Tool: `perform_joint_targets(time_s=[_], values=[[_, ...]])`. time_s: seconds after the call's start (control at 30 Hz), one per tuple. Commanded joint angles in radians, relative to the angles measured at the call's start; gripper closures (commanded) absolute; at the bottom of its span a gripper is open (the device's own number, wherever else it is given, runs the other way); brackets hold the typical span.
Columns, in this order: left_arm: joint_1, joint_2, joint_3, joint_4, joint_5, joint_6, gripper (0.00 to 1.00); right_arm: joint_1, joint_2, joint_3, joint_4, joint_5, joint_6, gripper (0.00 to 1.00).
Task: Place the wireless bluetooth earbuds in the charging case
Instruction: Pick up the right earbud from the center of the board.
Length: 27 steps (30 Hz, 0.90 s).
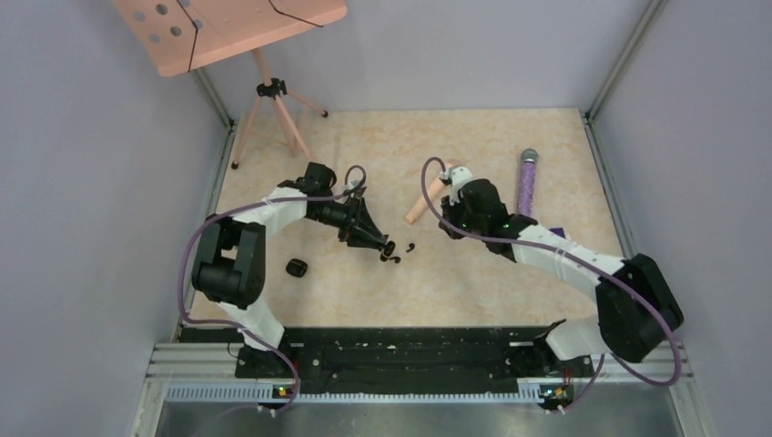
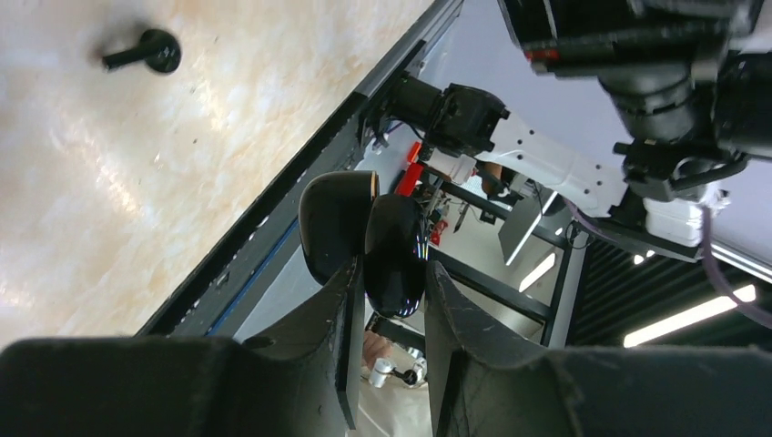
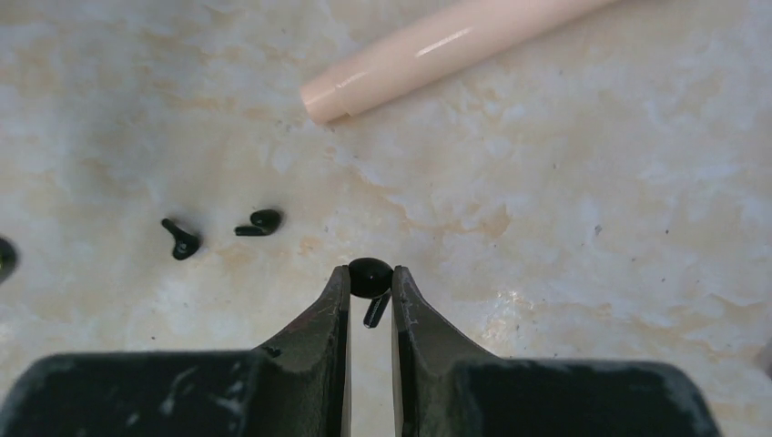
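My left gripper [image 2: 393, 273] is shut on the glossy black charging case [image 2: 397, 257]. Its lid [image 2: 335, 228] hangs open to the left of the fingers, and the case is held off the table. In the top view that gripper [image 1: 383, 246] sits mid-table. Two loose earbuds [image 3: 182, 241] [image 3: 259, 221] lie on the table just beside it, one of them also showing in the left wrist view [image 2: 146, 52]. My right gripper [image 3: 370, 284] is shut on a third earbud [image 3: 370, 276], stem pointing back between the fingers. From above, its fingertips are hidden under the wrist [image 1: 473, 208].
A pink cylinder [image 1: 421, 198] lies just behind the right gripper. A purple wand [image 1: 527, 180] lies at the right. A black rounded lump [image 1: 297, 268] sits near the left arm. A tripod [image 1: 271, 109] with a pink board stands at the back left.
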Motion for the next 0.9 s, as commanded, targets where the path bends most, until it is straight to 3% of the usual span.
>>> perform_joint_targets(time_s=[0.0, 0.1, 0.17, 0.23, 0.43, 0.63, 0.73, 0.87], values=[[-0.017, 0.06, 0.101, 0.053, 0.093, -0.029, 1.0, 0.009, -0.157, -0.091, 0.268, -0.071, -0.016, 0.94], [-0.048, 0.089, 0.171, -0.021, 0.153, 0.089, 1.0, 0.009, -0.305, -0.211, 0.474, -0.13, -0.003, 0.93], [-0.078, 0.108, 0.253, -0.195, 0.148, 0.24, 1.0, 0.009, -0.409, -0.29, 0.61, -0.14, 0.018, 0.93], [-0.098, 0.114, 0.296, -0.237, 0.141, 0.305, 1.0, 0.008, -0.472, -0.332, 0.695, -0.147, 0.031, 0.92], [-0.124, 0.122, 0.359, -0.161, 0.205, 0.358, 1.0, 0.009, -0.53, -0.318, 0.713, -0.2, 0.046, 0.93], [-0.141, 0.198, 0.472, -0.237, 0.279, 0.455, 1.0, 0.009, -0.535, -0.353, 0.796, -0.27, 0.054, 0.93], [-0.143, 0.255, 0.542, -0.387, 0.321, 0.593, 1.0, 0.009, -0.53, -0.381, 0.845, -0.299, 0.042, 0.94], [-0.147, 0.385, 0.694, -0.766, 0.35, 0.933, 1.0, 0.01, -0.52, -0.421, 0.923, -0.345, 0.008, 0.94]])
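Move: The open charging case in the left hand is about 13 cm left of the right hand, 7 cm back and 5 cm higher; the right hand's held earbud is correspondingly 13 cm right, 7 cm ahead and 5 cm below the left hand. On the table, some 8 cm below the right hand, one loose earbud lies 8 cm left and 1 cm back, another 11 cm left and 4 cm back; the pink baton's middle lies 13 cm ahead, 3 cm left. Right hand raises the held earbud some 18 cm, tilting up, while the left brings the case up-right towards it. ##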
